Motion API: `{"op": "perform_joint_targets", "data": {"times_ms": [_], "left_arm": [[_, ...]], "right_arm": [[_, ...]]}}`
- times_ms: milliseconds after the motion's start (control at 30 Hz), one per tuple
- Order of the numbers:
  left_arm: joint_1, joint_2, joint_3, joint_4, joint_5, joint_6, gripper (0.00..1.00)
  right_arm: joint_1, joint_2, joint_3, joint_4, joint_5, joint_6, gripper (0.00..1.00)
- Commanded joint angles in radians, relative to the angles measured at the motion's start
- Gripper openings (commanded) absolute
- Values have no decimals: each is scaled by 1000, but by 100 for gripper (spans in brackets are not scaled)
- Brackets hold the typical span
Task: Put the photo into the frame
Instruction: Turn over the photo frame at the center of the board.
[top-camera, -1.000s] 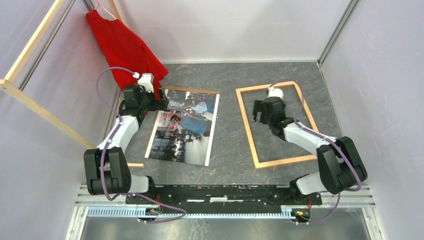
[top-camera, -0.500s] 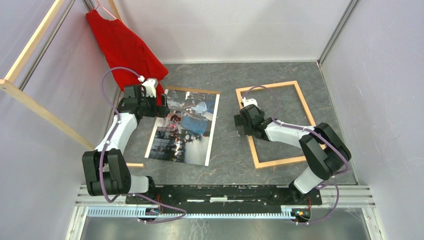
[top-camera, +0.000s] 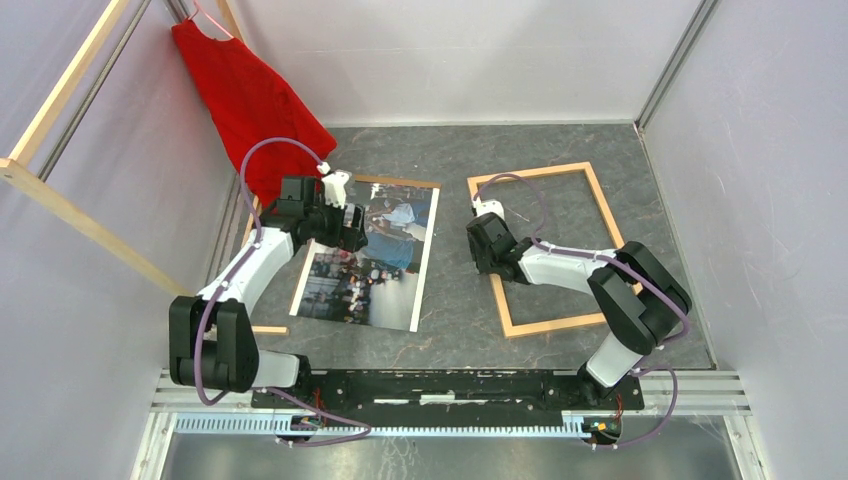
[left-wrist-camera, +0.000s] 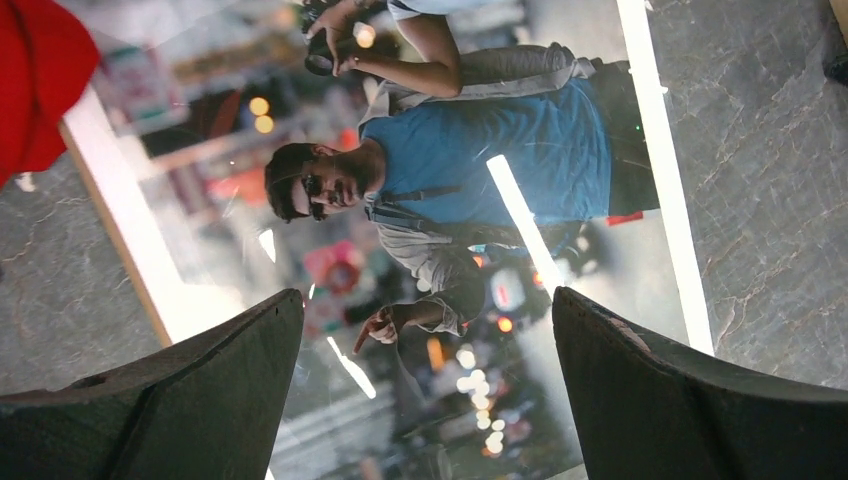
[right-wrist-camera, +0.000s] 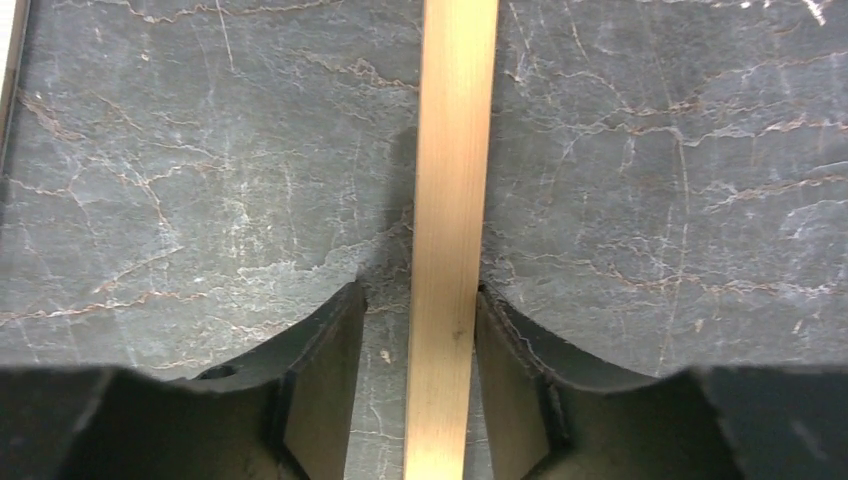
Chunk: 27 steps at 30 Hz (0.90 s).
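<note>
The photo (top-camera: 375, 270) lies face up on the dark table, left of centre; in the left wrist view the photo (left-wrist-camera: 480, 150) shows a man in a blue shirt. My left gripper (top-camera: 350, 228) hovers over its upper left part, and its fingers stand wide apart around nothing (left-wrist-camera: 425, 300). The frame (top-camera: 545, 325), thin light wood, lies flat to the right. My right gripper (top-camera: 482, 250) straddles its left bar (right-wrist-camera: 455, 150). The jaws (right-wrist-camera: 420, 292) are partly closed: the right finger touches the bar, and a gap shows on the left side.
A red cloth (top-camera: 250, 100) hangs at the back left from long wooden rack bars (top-camera: 70, 210). A brown board edge (top-camera: 385, 181) shows beyond the photo's far end. Grey walls close in on the left, back and right.
My right gripper swung from inside the frame to its left bar and narrowed its jaws around it. My left gripper moved right, over the photo.
</note>
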Motion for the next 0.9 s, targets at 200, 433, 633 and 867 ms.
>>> {"op": "perform_joint_targets", "data": {"times_ms": [200, 433, 633, 867], "left_arm": [[-27, 42, -9, -12, 36, 65, 100], [-35, 67, 4, -25, 73, 89, 100], [-35, 82, 28, -25, 72, 76, 100], [-33, 90, 66, -40, 97, 41, 100]], "right_arm": [[23, 22, 92, -107, -29, 115, 16], [51, -31, 236, -174, -77, 188, 0], [69, -87, 330, -177, -177, 273, 0], [80, -152, 389, -135, -317, 395, 0]]}}
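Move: The photo frame's left bar is already between the right gripper's half-closed fingers, level with the hand point and at most a centimetre to its right. From there the frame's middle is about 12 cm right and 3 cm forward, and the photo's middle about 24 cm left and 2 cm forward, both just below fingertip height. From the left hand, that bar lies some 26 cm right, 3 cm back and 10 cm lower. Close the right fingers the rest of the way to pinch the frame's left bar, drifting about a centimetre left meanwhile. Then lift the bar some 12 cm while carrying it about 10 cm left towards the photo, rolling the hand about 25 degrees, its left side rising. Ease the open left gripper down about 3 cm above the photo, slightly right. ##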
